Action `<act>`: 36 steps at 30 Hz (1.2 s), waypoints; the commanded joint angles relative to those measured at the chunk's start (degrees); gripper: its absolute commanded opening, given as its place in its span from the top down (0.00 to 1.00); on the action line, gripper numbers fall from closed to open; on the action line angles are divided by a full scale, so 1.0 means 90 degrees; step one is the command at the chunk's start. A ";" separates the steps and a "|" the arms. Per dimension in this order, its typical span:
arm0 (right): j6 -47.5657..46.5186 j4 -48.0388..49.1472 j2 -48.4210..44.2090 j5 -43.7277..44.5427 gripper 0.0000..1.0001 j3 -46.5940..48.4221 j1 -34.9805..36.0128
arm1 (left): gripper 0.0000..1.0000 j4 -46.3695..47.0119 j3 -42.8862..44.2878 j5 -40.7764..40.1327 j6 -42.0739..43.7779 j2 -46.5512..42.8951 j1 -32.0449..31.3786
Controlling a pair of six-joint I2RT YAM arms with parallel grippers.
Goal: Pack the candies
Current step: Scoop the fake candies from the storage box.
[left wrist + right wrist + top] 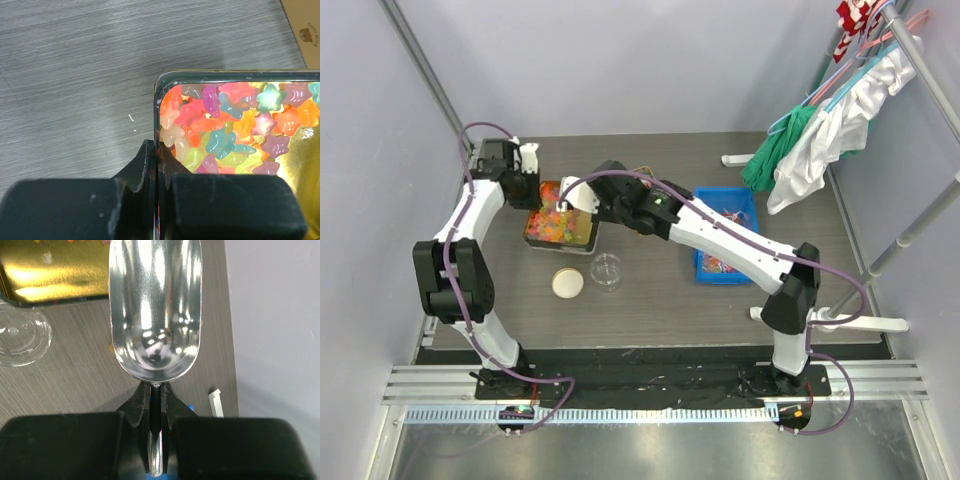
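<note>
The candies [235,125] are bright star-shaped gummies, piled in a gold tray [165,82] at the back left of the table. My left gripper [158,150] is shut on that tray's rim near its back left corner, and it shows at the tray's left side [532,195] from above. The right gripper [156,390] is shut on the handle of a shiny metal scoop [155,310]. The scoop's bowl is empty and hangs just off the gold tray's [55,275] edge. Seen from above, the scoop [580,193] sits over the tray's [582,240] right part.
A clear plastic cup [606,271] and a beige round lid [568,284] stand in front of the tray. A blue bin [725,200] with small wrapped pieces lies to the right. A clothes rack with garments [820,130] fills the far right. The cup [20,337] is in front of the scoop.
</note>
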 commanded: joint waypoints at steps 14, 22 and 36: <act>-0.1116 0.0057 0.1186 0.1749 0.99 0.0502 0.0281 | 1.00 0.0995 -0.0548 -0.0803 -0.0309 -0.0648 -0.0769; -0.1869 0.0116 0.1645 0.2151 0.99 0.0511 0.0496 | 1.00 0.1024 -0.0587 -0.0764 -0.0476 -0.0687 -0.0857; -0.2924 -0.0361 0.2367 0.2543 0.99 0.0862 0.0672 | 1.00 0.1053 -0.0646 -0.0607 -0.0476 -0.0706 -0.0906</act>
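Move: The candies in the tray lie about 14 cm left of the right hand's held scoop grip, 2 cm back and 16 cm below. At that lower level the glass jar is roughly 12 cm back and 2 cm left, the round lid 15 cm back and 10 cm left. The left hand already pinches the tray's left wall; from it the candies sit 6 cm right, 2 cm back and 3 cm down. Right hand lowers its scoop 9 cm into the tray, left side down; left drags tray 4 cm right. ##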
